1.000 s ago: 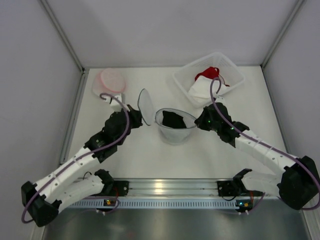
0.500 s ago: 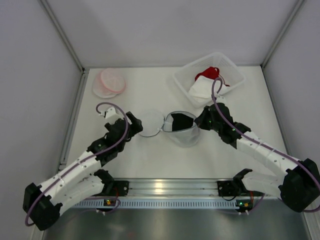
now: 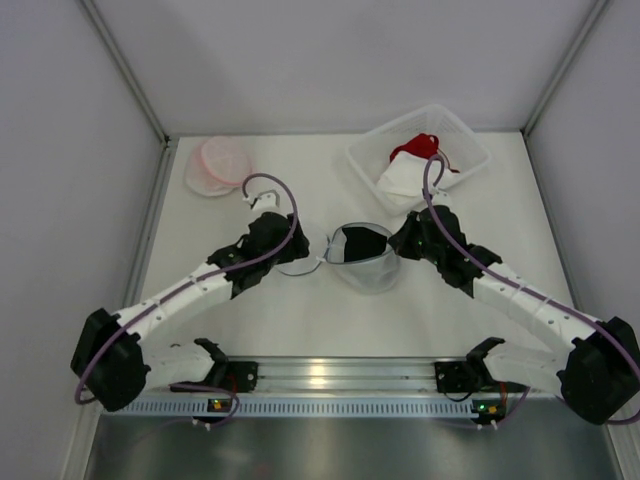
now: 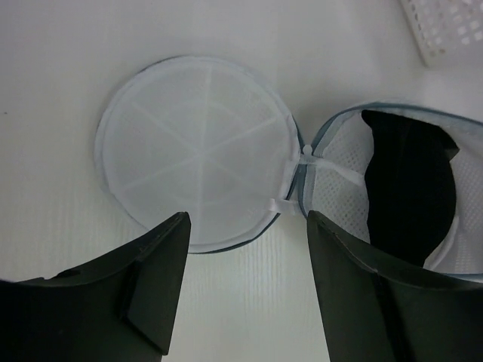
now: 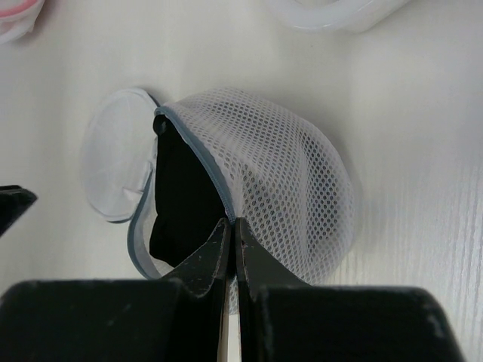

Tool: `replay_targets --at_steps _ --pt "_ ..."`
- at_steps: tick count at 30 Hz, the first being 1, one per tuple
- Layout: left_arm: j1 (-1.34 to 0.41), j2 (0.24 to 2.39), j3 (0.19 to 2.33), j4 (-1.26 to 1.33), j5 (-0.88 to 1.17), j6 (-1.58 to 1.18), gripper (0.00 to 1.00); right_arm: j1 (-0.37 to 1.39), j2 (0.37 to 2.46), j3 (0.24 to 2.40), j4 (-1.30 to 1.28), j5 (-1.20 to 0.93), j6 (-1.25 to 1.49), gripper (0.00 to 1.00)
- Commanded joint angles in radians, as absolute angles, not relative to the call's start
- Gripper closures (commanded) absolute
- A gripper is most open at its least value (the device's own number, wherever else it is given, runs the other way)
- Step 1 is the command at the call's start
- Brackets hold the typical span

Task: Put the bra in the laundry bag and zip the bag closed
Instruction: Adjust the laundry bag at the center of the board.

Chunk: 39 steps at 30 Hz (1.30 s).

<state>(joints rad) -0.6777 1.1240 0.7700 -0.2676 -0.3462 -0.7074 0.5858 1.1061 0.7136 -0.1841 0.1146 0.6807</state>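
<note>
The laundry bag (image 3: 368,268) is a white mesh dome with a grey-blue rim, lying in the middle of the table with its mouth facing left. The black bra (image 3: 357,243) sits inside it (image 5: 185,196). The bag's round mesh lid (image 4: 196,151) lies flat on the table, joined to the bag's rim by a white tab. My left gripper (image 4: 247,220) hovers open over the near edge of the lid, holding nothing. My right gripper (image 5: 232,222) is shut on the bag's rim (image 5: 219,177) at its right side.
A white basket (image 3: 465,135) stands at the back right with a red cloth (image 3: 415,148) and a white cloth (image 3: 402,180) in it. Pink round mesh bags (image 3: 220,165) lie at the back left. Grey walls close in both sides.
My left gripper let go of the lid it held upright, and the lid dropped flat on the table. The left arm then moved right, over the lid. The right gripper kept its grip.
</note>
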Motion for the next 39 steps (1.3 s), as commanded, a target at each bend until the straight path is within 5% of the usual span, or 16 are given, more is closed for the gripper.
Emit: replay_targets --at_steps 1,8,17,32,39 --pt "-0.683 1.192 0.787 -0.123 -0.272 -0.672 0.32 0.581 1.080 0.727 -0.152 0.120 0.673 1.00" --pt "-0.683 1.373 0.824 -0.061 -0.209 -0.727 0.33 0.581 1.074 0.727 -0.166 0.133 0.676 1.00" --pt "-0.683 1.382 0.721 0.090 -0.186 -0.798 0.52 0.583 1.068 0.729 -0.172 0.146 0.672 1.00" --pt "-0.681 1.469 0.713 0.097 -0.178 -0.819 0.58 0.583 1.063 0.730 -0.178 0.156 0.673 1.00" --pt "-0.683 1.467 0.710 0.123 -0.137 -0.798 0.92 0.583 1.065 0.733 -0.176 0.160 0.678 1.00"
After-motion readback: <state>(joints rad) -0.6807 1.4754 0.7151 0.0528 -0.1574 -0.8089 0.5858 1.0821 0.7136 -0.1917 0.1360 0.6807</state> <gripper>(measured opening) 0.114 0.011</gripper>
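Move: The laundry bag's hinge, where the lid joins the open body, lies about 6 cm right of the left hand, 1 cm ahead and 9 cm below. The lid spreads some 4 cm ahead and 1 cm left-to-right off it, on the right side; the black bra in the bag is about 16 cm right and 4 cm ahead. From the right hand, already on the rim, the hinge lies roughly 16 cm left, 3 cm back and 8 cm lower. Left hand sinks about 9 cm and goes right to the hinge, fingers closing; right keeps pinching the rim. ##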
